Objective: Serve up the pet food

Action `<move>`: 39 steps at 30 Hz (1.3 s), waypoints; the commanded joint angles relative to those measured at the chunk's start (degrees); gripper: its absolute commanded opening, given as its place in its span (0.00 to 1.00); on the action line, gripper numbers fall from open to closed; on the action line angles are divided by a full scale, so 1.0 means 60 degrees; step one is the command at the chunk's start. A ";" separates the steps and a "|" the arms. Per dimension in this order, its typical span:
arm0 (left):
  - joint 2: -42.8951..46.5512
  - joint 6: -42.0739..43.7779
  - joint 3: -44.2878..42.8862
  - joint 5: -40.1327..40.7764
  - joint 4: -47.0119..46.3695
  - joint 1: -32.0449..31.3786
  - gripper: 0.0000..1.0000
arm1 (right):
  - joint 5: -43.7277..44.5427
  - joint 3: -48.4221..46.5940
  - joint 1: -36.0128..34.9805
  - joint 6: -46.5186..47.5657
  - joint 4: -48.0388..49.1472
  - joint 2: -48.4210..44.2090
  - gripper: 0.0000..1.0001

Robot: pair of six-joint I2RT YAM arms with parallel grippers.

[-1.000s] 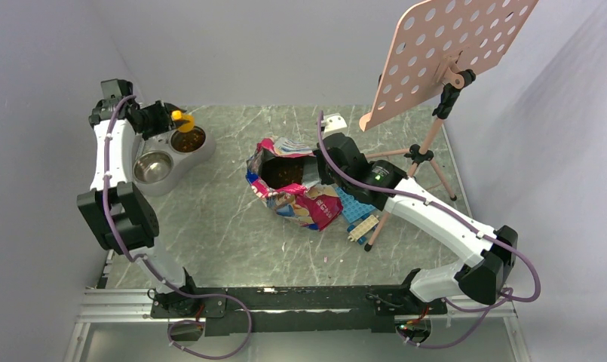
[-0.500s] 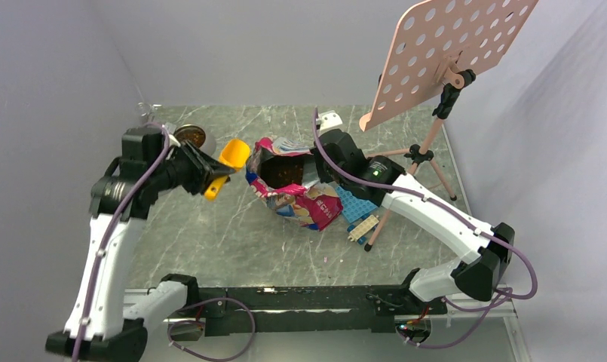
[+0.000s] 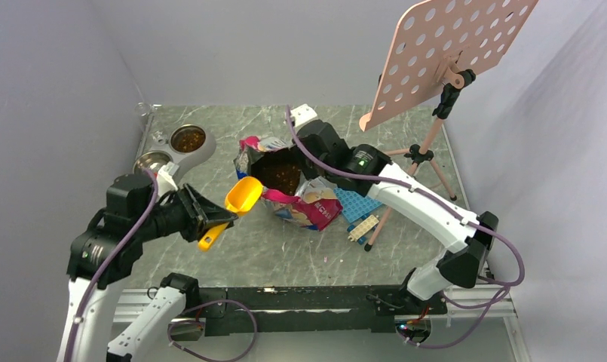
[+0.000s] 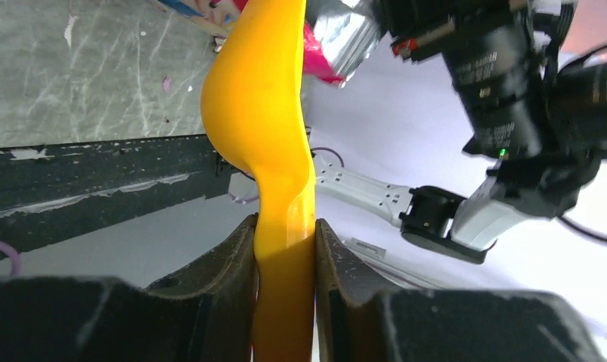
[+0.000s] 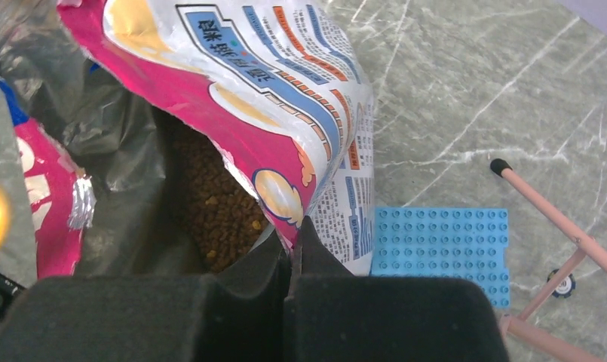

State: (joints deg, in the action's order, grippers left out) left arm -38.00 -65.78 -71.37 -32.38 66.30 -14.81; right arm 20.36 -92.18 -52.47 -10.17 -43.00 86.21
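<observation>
The pink printed pouch (image 3: pixel 308 210) lies open in the middle of the table, with dark-brown pet food (image 3: pixel 283 176) showing in its mouth. My right gripper (image 3: pixel 309 170) is shut on the pouch's rim, pinching the foil edge (image 5: pixel 294 226) beside the pet food (image 5: pixel 217 215). An orange-yellow scoop (image 3: pixel 243 195) is clamped by its handle in my left gripper (image 3: pixel 212 219). Its bowl hangs just left of the pouch mouth and looks empty. In the left wrist view the scoop (image 4: pixel 264 128) stands edge-on between the fingers (image 4: pixel 285 234). The far steel bowl (image 3: pixel 188 139) holds pet food.
The twin bowls' grey stand (image 3: pixel 173 157) sits at the back left, the near bowl (image 3: pixel 150 161) partly behind my left arm. A blue baseplate (image 3: pixel 357 204) and a beige brick (image 3: pixel 363 227) lie right of the pouch. A pink perforated stand (image 3: pixel 451 53) on a tripod (image 3: pixel 417 158) occupies the back right.
My left arm has swung from the bowls toward the near side, carrying the scoop to the pouch's left edge. My right gripper has drawn the pouch rim slightly leftward and up.
</observation>
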 commanded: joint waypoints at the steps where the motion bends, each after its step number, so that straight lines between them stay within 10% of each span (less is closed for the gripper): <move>1: -0.0549 -0.1213 0.0212 -0.0157 -0.1292 -0.0262 0.00 | 0.0256 -0.0965 -0.0805 0.0756 0.0537 -0.0164 0.00; 17: -0.1381 -0.7846 0.2482 0.2189 -0.2650 -0.2325 0.00 | 0.1157 -0.1007 -0.2169 0.1164 0.0849 -0.0385 0.00; 39: -0.6794 -0.5001 0.4117 0.2905 -0.5936 -0.1993 0.00 | 0.1207 0.0637 -0.1883 0.0210 0.1038 -0.0946 0.00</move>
State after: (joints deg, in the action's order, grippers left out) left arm -71.16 -102.94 -52.07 -21.04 32.99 -27.99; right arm 28.49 -87.37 -63.53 -7.70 -39.92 84.42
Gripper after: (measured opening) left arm 0.321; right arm 0.008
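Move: The left hand holds the yellow scoop, and the mouth of the pet food bag lies about 16 cm ahead, 10 cm to its right and 12 cm below. The blue baseplate lies roughly 15 cm ahead, 29 cm right, and the toy car 9 cm ahead, 32 cm right, both some 30 cm below. The right hand already pinches the bag's rim, with the mouth's middle about 7 cm to its left, 1 cm back and 7 cm lower. Bring the left gripper down about 17 cm and forward some 14, drifting right, to dip the scoop bowl-first into the bag's mouth; keep the scoop gripped while tipping the fingers about 40 degrees steeper and turning them somewhat counter-clockwise. With the right fingers still shut on the rim, draw it back and left about 5 cm each, then ease slightly right. ##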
